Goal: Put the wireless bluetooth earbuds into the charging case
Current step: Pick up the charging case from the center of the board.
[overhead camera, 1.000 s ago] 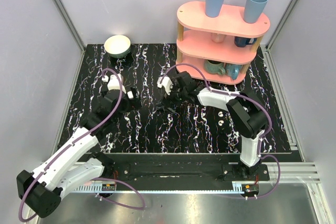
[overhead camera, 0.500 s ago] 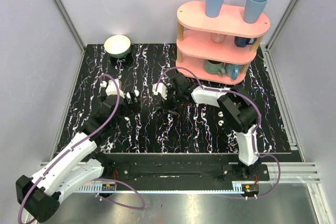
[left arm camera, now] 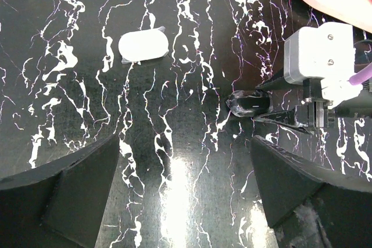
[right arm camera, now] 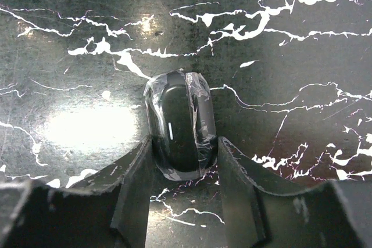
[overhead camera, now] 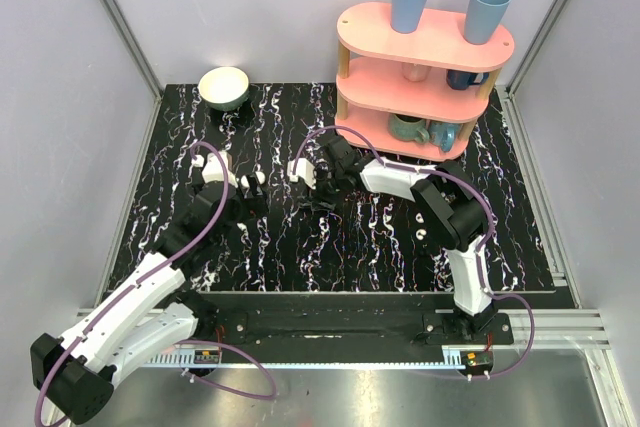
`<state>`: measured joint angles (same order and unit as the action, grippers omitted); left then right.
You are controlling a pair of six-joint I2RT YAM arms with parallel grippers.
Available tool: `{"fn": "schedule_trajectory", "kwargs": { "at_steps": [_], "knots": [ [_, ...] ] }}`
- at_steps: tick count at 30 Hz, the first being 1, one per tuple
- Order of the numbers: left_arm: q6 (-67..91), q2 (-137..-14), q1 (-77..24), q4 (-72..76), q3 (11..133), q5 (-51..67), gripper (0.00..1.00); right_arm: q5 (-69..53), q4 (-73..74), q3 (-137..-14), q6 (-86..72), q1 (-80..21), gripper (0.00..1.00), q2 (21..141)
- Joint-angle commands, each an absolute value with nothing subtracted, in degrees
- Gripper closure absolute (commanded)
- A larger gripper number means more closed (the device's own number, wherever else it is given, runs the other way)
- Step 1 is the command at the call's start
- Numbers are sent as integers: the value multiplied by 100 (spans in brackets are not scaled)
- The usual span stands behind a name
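Note:
In the left wrist view the charging case [left arm camera: 143,46], a small white oval, lies flat on the black marble top at the upper left, apart from both grippers. My left gripper [left arm camera: 186,196] is open over bare marble. My right gripper [right arm camera: 186,190] has closed in on a glossy black pill-shaped object wrapped in clear tape [right arm camera: 180,126]. Both its fingers touch that object's near end. From the left wrist camera the same black object [left arm camera: 250,103] shows beside the right fingers. A tiny white earbud [overhead camera: 421,234] lies by the right arm's elbow.
A pink three-tier shelf [overhead camera: 420,77] with cups and mugs stands at the back right, close behind the right arm. A pale bowl [overhead camera: 224,87] sits at the back left. Grey walls close in the marble top [overhead camera: 300,247].
The right jaws have narrowed from wide open until they touch the black taped object, and that wrist edged left. The left arm drew back a little, then stayed still.

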<state>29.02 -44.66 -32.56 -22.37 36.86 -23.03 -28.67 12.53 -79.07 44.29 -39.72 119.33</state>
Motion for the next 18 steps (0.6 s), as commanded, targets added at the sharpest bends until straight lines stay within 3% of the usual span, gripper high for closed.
{"fn": "schedule_trajectory", "kwargs": {
  "at_steps": [1,6,10,18],
  "knots": [
    [2970,-4465,-3226,-1872,3648,-2145,1,-2796,1407,-7902,4360,-4025,59,11927],
    [2962,-4535,-3217,-1714,3595,-1969,1,-2690,547,-7472,3868,-4017,73,11392],
    [2962,-4614,-3208,-1417,3586,-1654,1,-2401,-613,-6499,3551,-4034,75,10610],
    [3006,-4807,-3173,-529,3533,-37,1,-1944,-1388,-5336,3033,-4148,93,8764]
  ]
}}
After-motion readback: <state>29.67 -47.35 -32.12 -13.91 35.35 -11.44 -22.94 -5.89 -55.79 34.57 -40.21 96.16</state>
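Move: The charging case already sits between the right hand's fingers, on the table at the hand point. From that hand, the white box lies about 14 cm to the left and 6 cm ahead, and the two small earbuds lie some 22 cm to the right and about 5 cm back. From the left hand, the case is roughly 9 cm ahead, 14 cm to the right and 16 cm below. Right hand lifts the still-pinched case about 8 cm, easing right and back; open left hand shifts 4 cm right. ##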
